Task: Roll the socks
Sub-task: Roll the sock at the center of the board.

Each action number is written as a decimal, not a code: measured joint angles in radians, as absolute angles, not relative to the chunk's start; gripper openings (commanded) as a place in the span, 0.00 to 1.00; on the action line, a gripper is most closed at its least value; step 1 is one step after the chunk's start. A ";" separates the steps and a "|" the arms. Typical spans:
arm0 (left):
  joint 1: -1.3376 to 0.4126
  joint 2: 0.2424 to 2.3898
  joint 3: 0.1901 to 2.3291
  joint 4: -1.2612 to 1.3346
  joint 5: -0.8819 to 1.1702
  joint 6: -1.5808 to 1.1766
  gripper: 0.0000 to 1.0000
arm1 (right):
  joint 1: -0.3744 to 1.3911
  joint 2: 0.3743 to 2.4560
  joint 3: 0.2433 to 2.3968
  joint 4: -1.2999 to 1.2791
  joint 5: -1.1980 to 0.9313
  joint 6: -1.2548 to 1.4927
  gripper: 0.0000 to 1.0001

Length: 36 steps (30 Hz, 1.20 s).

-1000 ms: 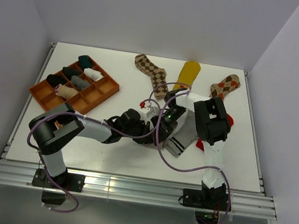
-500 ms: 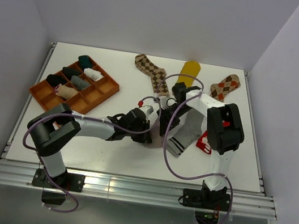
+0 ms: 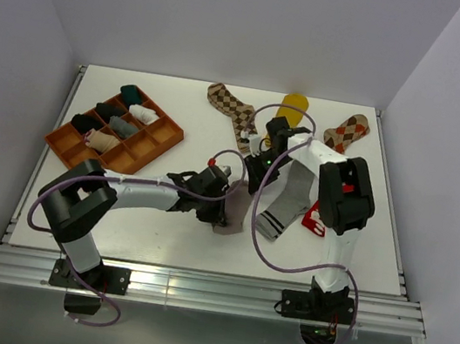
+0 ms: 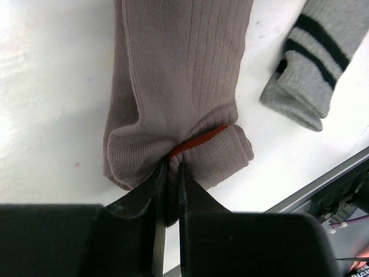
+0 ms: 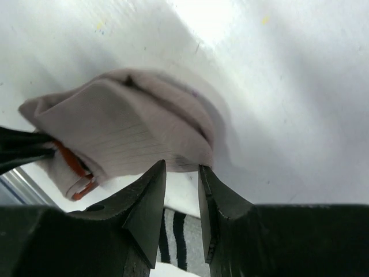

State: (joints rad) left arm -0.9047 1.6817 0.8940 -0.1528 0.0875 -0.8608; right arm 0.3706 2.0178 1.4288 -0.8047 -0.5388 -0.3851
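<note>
A taupe sock (image 4: 179, 75) with a red-striped cuff lies lengthwise on the white table, its cuff folded over. My left gripper (image 4: 168, 173) is shut on that cuff fold; from above it sits at the sock's near end (image 3: 216, 212). At the sock's far end (image 5: 127, 127), my right gripper (image 5: 181, 168) is open, its tips at the fabric edge with nothing between them. A grey sock with black stripes (image 3: 290, 191) lies just to the right. A red sock (image 3: 316, 218) lies partly under the right arm.
Two brown argyle socks (image 3: 231, 110) (image 3: 348, 132) and a mustard sock (image 3: 292, 107) lie along the far edge. An orange compartment tray (image 3: 159, 130) at the back left holds several rolled socks. The table's metal front rail (image 4: 323, 184) is close to the cuff.
My right gripper has shifted away from the near edge toward the sock's far end. My left gripper has drawn the taupe cuff nearer the front, so the sock lies stretched out.
</note>
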 measured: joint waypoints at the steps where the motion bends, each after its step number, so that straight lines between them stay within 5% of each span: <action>1: -0.905 1.682 0.903 -0.176 0.088 -0.863 0.00 | 0.376 2.024 1.438 -0.804 -0.533 -0.382 0.36; 18: -0.797 1.773 0.968 -0.289 0.349 -0.953 0.01 | 0.433 2.075 1.493 -0.724 -0.498 -0.373 0.37; 36: -0.719 1.868 0.979 -0.252 0.562 -1.016 0.00 | 0.452 1.379 0.910 -0.478 -0.526 -0.615 0.62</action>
State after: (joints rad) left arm -0.7189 1.8675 0.9794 -0.2523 0.5621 -1.0164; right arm 0.4519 1.3788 0.9096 -0.4782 -0.5259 -0.6147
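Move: At the right hand, the fingers hang part-open by the right edge of the mauve sock, whose middle lies about 4 cm back, 4 cm to the left and 2 cm below. The grey sock's middle is some 9 cm to the right and 1 cm back, the argyle sock about 18 cm ahead and 7 cm left. The left hand already pinches the rolled cuff, with the mauve sock's middle roughly 4 cm ahead and 3 cm to its right. Keeping its pinch on the rolled cuff, the left hand draws back and sinks about 1 cm each, tilting so the fingertips swing some 30 degrees back towards the base. The right hand sweeps left and forward about 4 cm, dipping low over the sock's far part, returns rightward, then rises clear and draws back while its fingers open wider. ##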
